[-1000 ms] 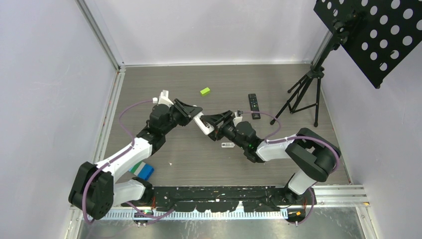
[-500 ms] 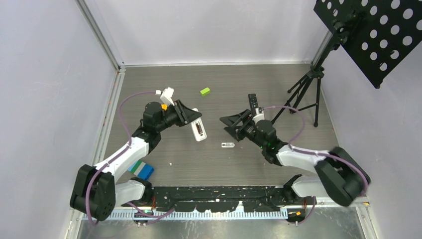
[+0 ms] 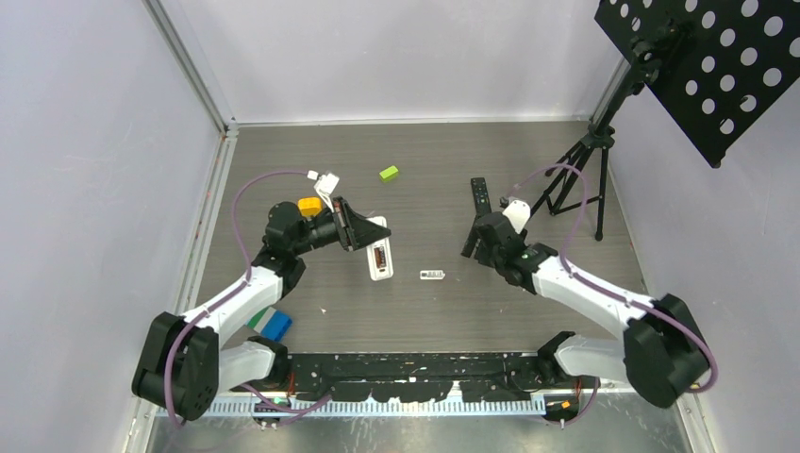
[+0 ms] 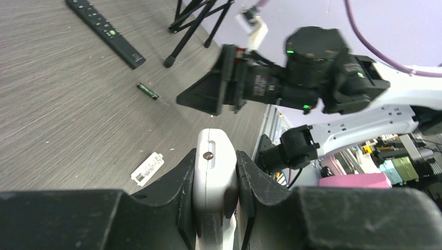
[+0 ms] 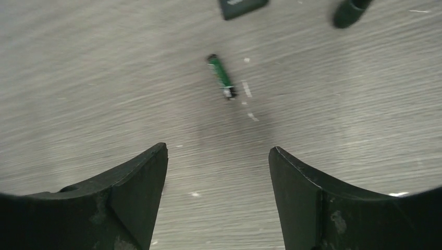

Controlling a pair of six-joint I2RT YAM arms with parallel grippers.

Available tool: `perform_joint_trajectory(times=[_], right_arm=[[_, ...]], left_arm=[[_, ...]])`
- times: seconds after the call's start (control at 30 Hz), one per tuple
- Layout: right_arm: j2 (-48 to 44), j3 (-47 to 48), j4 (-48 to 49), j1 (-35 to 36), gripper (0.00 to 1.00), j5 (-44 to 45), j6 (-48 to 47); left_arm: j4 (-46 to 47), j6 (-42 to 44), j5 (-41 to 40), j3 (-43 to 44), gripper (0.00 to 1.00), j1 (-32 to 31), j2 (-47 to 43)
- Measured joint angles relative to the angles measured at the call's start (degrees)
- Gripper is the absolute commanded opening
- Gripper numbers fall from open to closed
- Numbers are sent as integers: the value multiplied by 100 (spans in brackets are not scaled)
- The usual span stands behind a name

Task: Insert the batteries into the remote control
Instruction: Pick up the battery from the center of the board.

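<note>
My left gripper (image 3: 366,236) (image 4: 216,156) is shut on a white remote control (image 3: 378,253) (image 4: 215,172), gripped by its edges and held above the table at centre left. My right gripper (image 3: 469,247) (image 5: 218,148) points down at the table just near of a black remote (image 3: 481,196) (image 4: 104,31), jaws open and empty. One small dark green battery (image 5: 221,77) (image 4: 147,91) lies on the table ahead of the right fingertips. In the top view my right gripper hides it.
A white battery cover (image 3: 432,275) (image 4: 147,168) lies between the arms. A green block (image 3: 389,173) sits farther back. A blue and green object (image 3: 272,324) rests by the left arm's base. A black tripod (image 3: 574,179) with a perforated plate (image 3: 717,66) stands at right.
My right gripper has pulled away from the white remote, swung right toward the black remote and opened. My left gripper turned the white remote and carried it slightly nearer.
</note>
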Motion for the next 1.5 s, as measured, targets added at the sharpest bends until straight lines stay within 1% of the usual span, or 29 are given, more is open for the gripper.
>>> perform_joint_trajectory(times=[0.07,0.13,0.23,0.43,0.53,0.7,0.77,0.83,0.9,0.97,1.0,1.07,1.27,1.33,1.5], right_arm=[[372,83,-157,-98,67,92,-240],[737,146,-201,-199,64,105,-417],[1145,205,-162,-334,63,79,-656],[1624,470,31,-538,63,-160,-1064],[1899,673,142,-643,60,-308,-1158],[2378,929,236,-758,47,-457,-1268],[2485,1023,302,-765,38,-483,-1320],[2577,1113,304,-765,30,-483,-1368],[2693,1248,232,-765,19,-459,-1401],[2769,1362,105,-785,11,-402,-1405],[2774,1386,76,-800,8,-428,-1392],[2776,1401,26,-800,5,-448,-1360],[2575,1403,-179,-791,4,-599,-1274],[2232,1357,-208,-745,4,-780,-1274],[1010,1320,-72,-387,4,-1386,-1281]], left_arm=[[203,-50,122,-50,0,0,7],[343,-96,219,-90,0,0,13],[509,-144,306,-111,0,0,31],[715,-284,433,-118,0,0,74],[763,-315,442,-118,0,0,103],[813,-407,455,-118,0,0,166],[815,-413,474,-118,0,0,181],[811,-420,487,-118,0,0,192],[813,-422,492,-118,0,0,201],[809,-424,492,-118,0,0,203],[809,-428,490,-118,0,0,203],[809,-442,476,-118,0,0,203],[815,-608,173,-142,0,0,199],[811,-719,4,-168,0,0,199],[761,-1036,-391,-186,0,0,201]])
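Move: The battery lies on the board about 5 cm ahead of the open right hand, 1 cm to its right and 8 cm below. The middle of the black remote is some 17 cm ahead and 4 cm right of the hand, the tripod foot 7 cm ahead and 11 cm right, and the white cover 3 cm back and 10 cm left, all down on the board. From the left hand, the battery lies roughly 7 cm ahead, 21 cm right and 22 cm below. The open right hand sinks about 6.5 cm and reaches some 5.5 cm forward to the small green battery short of the black remote, fingers tipping further down, and closes the fingertips on it. Still shut on the battery, it then rises about 9 cm, swinging some 5 cm left towards the white remote control, a little back and turning slightly counter-clockwise, while the left hand keeps its hold on that remote nearly in place. ##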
